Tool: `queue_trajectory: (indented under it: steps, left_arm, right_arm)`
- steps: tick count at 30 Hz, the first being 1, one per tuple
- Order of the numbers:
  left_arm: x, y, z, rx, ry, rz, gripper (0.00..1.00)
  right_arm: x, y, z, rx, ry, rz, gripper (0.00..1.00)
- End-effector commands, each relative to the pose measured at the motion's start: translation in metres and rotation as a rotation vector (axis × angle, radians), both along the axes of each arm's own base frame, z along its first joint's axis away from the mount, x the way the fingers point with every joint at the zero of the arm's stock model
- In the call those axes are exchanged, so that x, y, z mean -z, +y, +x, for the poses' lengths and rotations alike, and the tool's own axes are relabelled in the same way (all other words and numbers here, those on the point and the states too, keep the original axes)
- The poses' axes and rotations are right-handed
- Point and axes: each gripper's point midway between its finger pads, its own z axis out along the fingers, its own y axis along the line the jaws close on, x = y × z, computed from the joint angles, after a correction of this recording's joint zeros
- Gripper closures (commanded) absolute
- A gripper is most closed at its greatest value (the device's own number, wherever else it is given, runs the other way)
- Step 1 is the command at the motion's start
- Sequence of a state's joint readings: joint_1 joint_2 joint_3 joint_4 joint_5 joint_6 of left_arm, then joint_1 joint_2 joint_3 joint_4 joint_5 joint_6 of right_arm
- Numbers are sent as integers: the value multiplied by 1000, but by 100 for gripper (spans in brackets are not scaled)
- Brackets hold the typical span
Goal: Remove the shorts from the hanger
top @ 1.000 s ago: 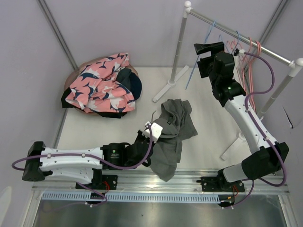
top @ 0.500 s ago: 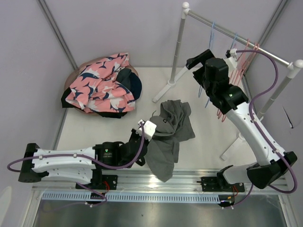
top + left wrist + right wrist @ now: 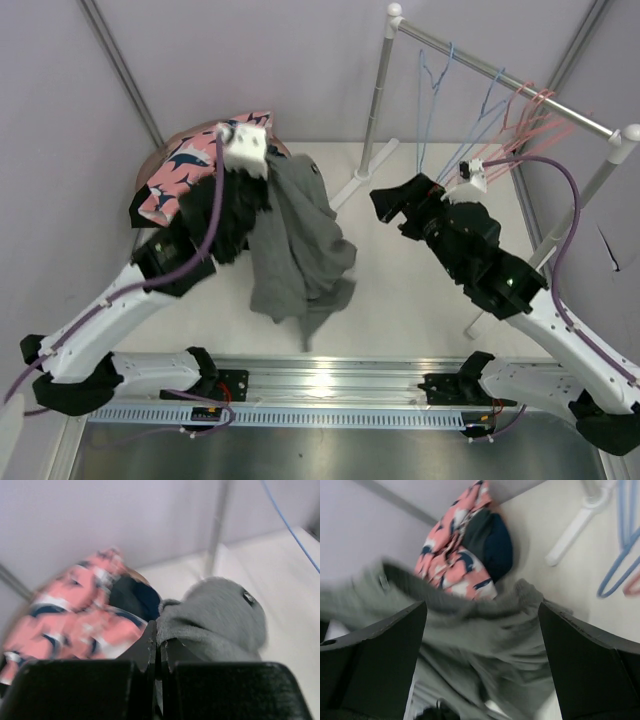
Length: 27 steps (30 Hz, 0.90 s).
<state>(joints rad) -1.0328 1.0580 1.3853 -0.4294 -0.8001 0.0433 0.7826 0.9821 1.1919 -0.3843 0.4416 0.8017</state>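
Note:
My left gripper (image 3: 268,168) is raised at the back left, shut on the top edge of the grey shorts (image 3: 295,255), which hang free from it over the table. In the left wrist view the jaws (image 3: 159,632) are pinched on the grey cloth (image 3: 220,615). Behind it lies a pile of pink printed shorts (image 3: 180,170) with navy shorts (image 3: 132,597) in it. My right gripper (image 3: 395,205) stands open mid-table, pointing at the grey shorts (image 3: 485,645) with nothing between its fingers (image 3: 375,650). Blue hangers (image 3: 430,75) and pink hangers (image 3: 530,105) hang bare on the rail.
The clothes rack's rail (image 3: 500,72) crosses the back right, with one upright and its white foot (image 3: 350,185) near the table's middle back. The pile rests in a round tan basket (image 3: 143,178). Purple walls close in at the left and back.
My left arm has swung up and back to the left, lifting the grey shorts off the table toward the pile. My right arm has dropped from the rail and come forward, still open.

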Motion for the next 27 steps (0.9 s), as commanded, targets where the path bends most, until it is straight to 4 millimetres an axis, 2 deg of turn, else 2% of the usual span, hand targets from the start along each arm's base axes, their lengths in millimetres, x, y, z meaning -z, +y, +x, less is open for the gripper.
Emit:
queue_trajectory:
  steps: [1, 2, 3, 4, 5, 6, 7, 8, 9, 12, 14, 15, 16, 17, 18, 19, 20, 21, 22, 23, 24, 25, 27]
  left_arm:
    - [-113, 33, 40, -55, -182, -71, 100]
    - [-123, 54, 60, -129, -193, -69, 100]
    - [-109, 38, 95, -121, -148, -22, 100]
    - [-183, 62, 84, -153, -283, -129, 100]
    - [-180, 79, 104, -218, -257, -106, 100]
    - [-219, 92, 97, -233, -337, -161, 100]
    - [-228, 92, 116, -257, -367, -169, 100]
    - [-228, 101, 128, -289, -384, -164, 100]
    - [-234, 104, 131, -285, -417, -174, 100]
    - [-222, 123, 153, -348, -423, -180, 100]
    - [-194, 132, 178, -373, -349, -189, 100]
    - [-186, 134, 183, -390, -330, -189, 100]
    - [-156, 136, 197, -425, -272, -161, 100]
    - [-130, 137, 199, -433, -228, -137, 100]
    - [-139, 137, 197, -427, -286, -177, 100]
    - [-98, 136, 210, -426, -223, -149, 100]
    - [-95, 137, 204, -417, -232, -170, 100]
    - [-50, 137, 214, -427, -155, -147, 98]
    - [-37, 141, 217, -445, -131, -182, 92]
    - [-24, 143, 218, -455, -98, -194, 81]
    - [6, 143, 222, -461, -29, -189, 43]
    - [25, 144, 222, -469, 30, -207, 24]
    - [48, 140, 220, -460, 95, -204, 1]
  right_arm:
    - [-32, 22, -24, -137, -173, 45, 1]
    - [-34, 28, -31, -177, -202, 39, 1]
    - [-36, 37, -42, -230, -226, 36, 1]
    - [-33, 43, -48, -263, -248, 14, 1]
    - [-33, 49, -54, -294, -261, 7, 1]
    - [-33, 58, -66, -342, -276, 2, 1]
    - [-28, 61, -69, -355, -279, -23, 0]
    - [-25, 65, -73, -373, -280, -29, 1]
    - [-25, 69, -82, -401, -289, -24, 1]
    - [-9, 76, -89, -436, -273, -42, 1]
    - [3, 80, -92, -454, -255, -63, 1]
    - [7, 80, -93, -454, -244, -75, 1]
    - [10, 79, -92, -452, -240, -83, 1]
    - [15, 79, -92, -451, -236, -94, 1]
    - [16, 78, -92, -449, -238, -96, 1]
    - [17, 76, -92, -446, -239, -98, 1]
    - [18, 75, -91, -441, -239, -101, 0]
    - [21, 75, -90, -437, -234, -107, 0]
    - [21, 75, -91, -437, -233, -109, 0]
    - [21, 75, -90, -438, -231, -111, 0]
    - [24, 75, -91, -440, -221, -116, 0]
    - [26, 75, -91, -440, -216, -123, 1]
    - [33, 76, -92, -446, -200, -145, 1]
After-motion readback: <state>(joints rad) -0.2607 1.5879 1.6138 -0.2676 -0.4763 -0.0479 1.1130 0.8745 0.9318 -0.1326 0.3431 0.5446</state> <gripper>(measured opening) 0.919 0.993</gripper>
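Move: The clothes pile in the pink tub, with the printed shorts on top, lies about 19 cm ahead of the left hand, 14 cm to its left and some 30 cm below. The navy shorts at the pile's right edge are about 18 cm ahead, straight in line, 33 cm below. The rack's white foot is some 23 cm ahead, 21 cm right, 40 cm down. From the right hand the pile is about 18 cm ahead, 45 cm left. Swing the left gripper, still pinching the grey shorts, forward and left towards the pile, rising about 20 cm on the way and turning some 25 degrees counter-clockwise; then sink some 27 cm while still easing forward, and open the fingers wide to let go above the pile. Meanwhile draw the empty, open right gripper back and left, about 12 cm in all, away from the hangers. ##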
